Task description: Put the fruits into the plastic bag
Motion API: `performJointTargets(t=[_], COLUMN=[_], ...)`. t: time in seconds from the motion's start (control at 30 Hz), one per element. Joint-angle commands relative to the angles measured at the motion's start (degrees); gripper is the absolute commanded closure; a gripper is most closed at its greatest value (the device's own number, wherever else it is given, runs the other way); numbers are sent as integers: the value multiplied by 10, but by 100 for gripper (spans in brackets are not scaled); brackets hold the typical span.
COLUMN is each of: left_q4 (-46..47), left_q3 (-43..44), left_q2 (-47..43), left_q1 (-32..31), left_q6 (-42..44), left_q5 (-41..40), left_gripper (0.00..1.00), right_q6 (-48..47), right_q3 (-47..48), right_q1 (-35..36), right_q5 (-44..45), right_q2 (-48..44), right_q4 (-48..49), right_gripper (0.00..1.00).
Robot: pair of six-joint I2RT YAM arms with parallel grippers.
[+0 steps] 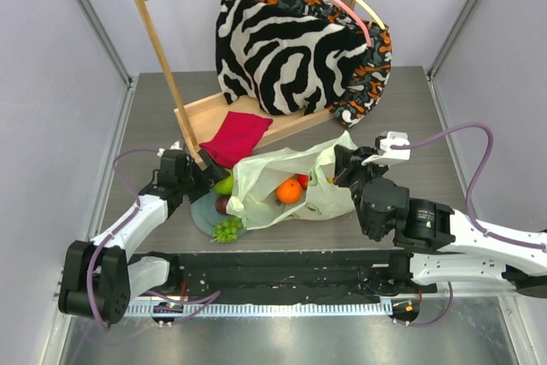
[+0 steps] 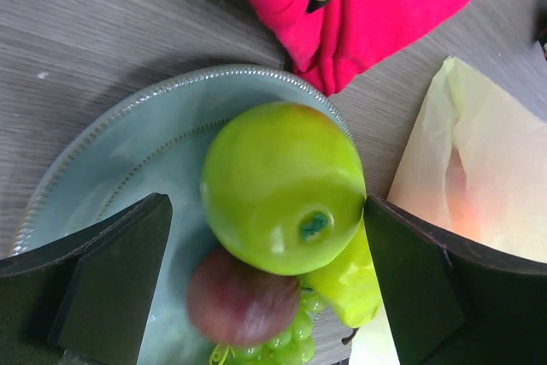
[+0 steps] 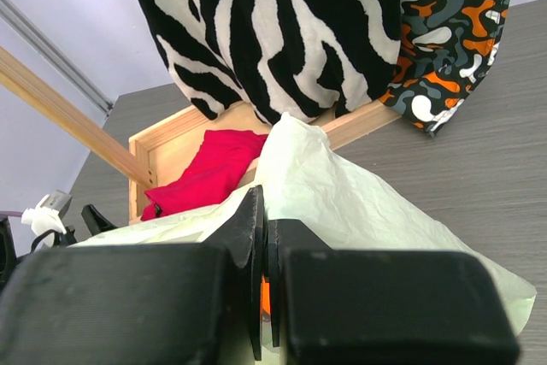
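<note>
A green apple (image 2: 282, 185) lies on top of a dark plum (image 2: 244, 301), a green pear (image 2: 346, 284) and green grapes (image 2: 273, 344) on a grey-green plate (image 2: 128, 151). My left gripper (image 2: 267, 207) is open around the apple; its right finger (image 2: 436, 279) touches the apple and the left finger stands apart. In the top view it (image 1: 208, 179) is over the plate's (image 1: 198, 215) far edge. My right gripper (image 3: 267, 237) is shut on the upper edge of the pale-green plastic bag (image 3: 359, 203), holding its mouth up (image 1: 342, 164). An orange (image 1: 289, 190) and a red apple (image 1: 302, 179) lie inside the bag (image 1: 329, 203).
A red cloth (image 1: 232, 136) lies on the wooden rack base (image 1: 205, 117) just behind the plate. Zebra-striped fabric (image 1: 282, 49) and a camouflage-print cloth (image 1: 372, 74) hang on the rack at the back. Grey walls stand on both sides.
</note>
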Motion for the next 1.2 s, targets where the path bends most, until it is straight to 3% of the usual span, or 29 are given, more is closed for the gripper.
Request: performJointTargets(t=[0.0,0.27,0.4,0.53,0.93,1.17], left_q4=[65,92,94,85,-45,-74], left_q3=[-2,-1,1,3,59,92], left_q2=[25,59,64,40,-128,-189], left_q1=[1,2,2,2,2,1], left_q6=[-5,-7,-7,-8,38,77], left_q5=[30,56,60,56,-28,-21], left_gripper=[1,8,26,38,43,43], right_q6=[27,25,26,28,34,34], right_q3=[16,21,18,13,4,1], right_q1=[-3,-5,-7,-7,-7,-7], right_q5=[5,2,2,4,6,6], right_q2=[7,26,23,16,2,-5], right_q4=[-2,-3,-4,-3,-6,-6], right_gripper=[99,99,99,99,99,99])
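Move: The green apple is almost between my open left fingers, about 1 cm ahead, 2 cm to the right and 2 cm lower. The plum sits some 5 cm behind the apple, the pear about 5 cm to its right and a little nearer me. The bag's open mouth is roughly 20 cm to my left hand's right; the red cloth lies 13 cm ahead and 5 cm right. From my right hand the apple is about 26 cm left, 5 cm ahead and 27 cm below. I ease my left hand a final 2 cm to the right and down around the green apple and shut the fingers until they pinch its sides. Then I lift the apple about 11 cm, drifting slightly left as the wrist tips up nearly 20 degrees. My right hand keeps its pinch on the bag's edge, barely shifting. ##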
